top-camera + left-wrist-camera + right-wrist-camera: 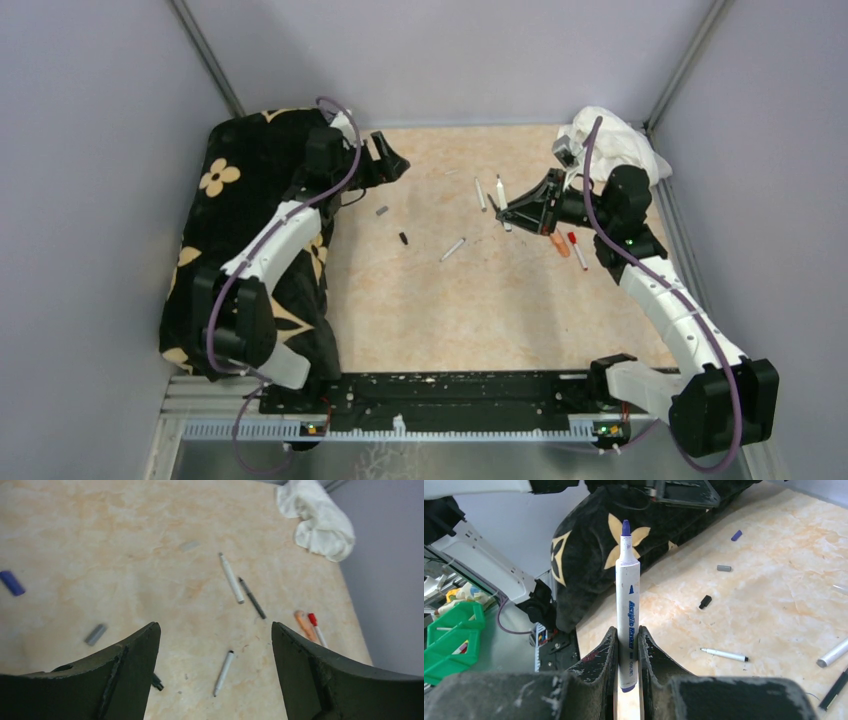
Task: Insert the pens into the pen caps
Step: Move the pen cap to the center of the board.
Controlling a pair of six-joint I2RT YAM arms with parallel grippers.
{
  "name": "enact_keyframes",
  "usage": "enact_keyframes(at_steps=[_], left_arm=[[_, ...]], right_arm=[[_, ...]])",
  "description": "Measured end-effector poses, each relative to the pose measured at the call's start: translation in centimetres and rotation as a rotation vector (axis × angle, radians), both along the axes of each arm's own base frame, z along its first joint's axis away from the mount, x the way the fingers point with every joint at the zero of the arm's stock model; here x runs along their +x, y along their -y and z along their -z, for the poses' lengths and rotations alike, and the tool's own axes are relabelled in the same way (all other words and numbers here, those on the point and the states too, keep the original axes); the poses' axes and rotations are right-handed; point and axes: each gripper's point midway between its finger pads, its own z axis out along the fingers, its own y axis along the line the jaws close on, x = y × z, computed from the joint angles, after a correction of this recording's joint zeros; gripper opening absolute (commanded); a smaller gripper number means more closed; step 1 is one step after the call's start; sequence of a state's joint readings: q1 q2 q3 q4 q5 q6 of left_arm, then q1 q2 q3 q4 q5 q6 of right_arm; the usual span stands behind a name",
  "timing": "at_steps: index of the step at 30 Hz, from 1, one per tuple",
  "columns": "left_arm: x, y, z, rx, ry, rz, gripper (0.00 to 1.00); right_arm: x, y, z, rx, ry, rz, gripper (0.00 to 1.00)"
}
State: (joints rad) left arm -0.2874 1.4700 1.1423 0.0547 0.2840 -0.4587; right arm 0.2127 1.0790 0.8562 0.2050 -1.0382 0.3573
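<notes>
My right gripper [628, 630] is shut on a white pen with a blue tip [628, 600], held above the table with its tip pointing away from the wrist. In the top view the right gripper [506, 212] hangs over the table's right half. My left gripper [215, 625] is open and holds nothing; it is over the table's left [390, 160] half. Loose caps lie on the table: blue [11, 582], grey [95, 634] and black [157, 682]. A thin white pen [224, 672] lies on the table, well away from the left jaws. Further off lie a white pen [231, 577], a dark pen [251, 597], an orange highlighter [304, 625] and a red-capped pen [316, 627].
A black bag with cream flowers [235, 190] fills the left side beside the left arm. A white cloth [615, 140] is bunched in the far right corner. Grey walls close off the table [430, 310] on three sides.
</notes>
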Motion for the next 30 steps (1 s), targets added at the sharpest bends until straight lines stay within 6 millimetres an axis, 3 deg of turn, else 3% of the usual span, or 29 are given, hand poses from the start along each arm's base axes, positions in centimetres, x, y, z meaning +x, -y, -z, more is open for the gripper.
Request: enact_keyframes(at_steps=[2,5,8,14,20,24,30], left_arm=[[1.5,-1.2,2.5,0.048,-0.084,-0.058,0.75],[3.8,-3.4,6.0,0.143,-0.194,-0.188,0.52],[6.3,-5.6,8.2,0.241,-0.265,-0.316,0.42],[10.1,-9.5,13.4,0.403,-0.379,-0.478,0.41],[10.5,-13.1,20.2,0.510,-0.531,-0.525,0.45],[11.1,-14.3,21.6,0.525,-0.568,-0.538,0.44],[12.7,-14.3,20.9,0.515,-0.541,-0.545,0.43]], right_arm=[[0.0,0.1,0.2,-0.005,0.000,0.001,0.00],[0.1,0.2,0.3,-0.011,0.006,0.006,0.00],[0.2,0.3,0.4,-0.012,0.006,0.009,0.00],[0.3,0.5,0.7,-0.017,0.005,0.017,0.00],[0.4,0.6,0.8,-0.021,0.008,0.021,0.00],[0.6,0.7,0.9,-0.022,0.004,0.027,0.00],[0.9,0.8,1.2,-0.024,-0.007,0.031,0.00]])
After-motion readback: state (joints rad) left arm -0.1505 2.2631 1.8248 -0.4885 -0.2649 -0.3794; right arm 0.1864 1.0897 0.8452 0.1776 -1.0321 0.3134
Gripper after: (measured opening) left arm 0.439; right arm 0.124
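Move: Well below and out to its left, the blue pen cap that the empty left hand goes for lies about 16 cm ahead, 14 cm left and 25 cm down. On the table at the same depth, the grey cap is some 8 cm ahead and 6 cm left of this hand, while the black cap is almost straight beneath it. From the right hand, the blue cap is about 33 cm ahead, 34 cm left and 30 cm below. Swooping down some 20 cm, the left hand also goes about 14 cm left and 13 cm forward to the blue cap beside the dark cushion, slowing at the end. On the way the fingers swing from pointing ahead-right to steeply down and slightly left, and close from wide to a bit under half open, stopping just short of the cap without gripping it. ##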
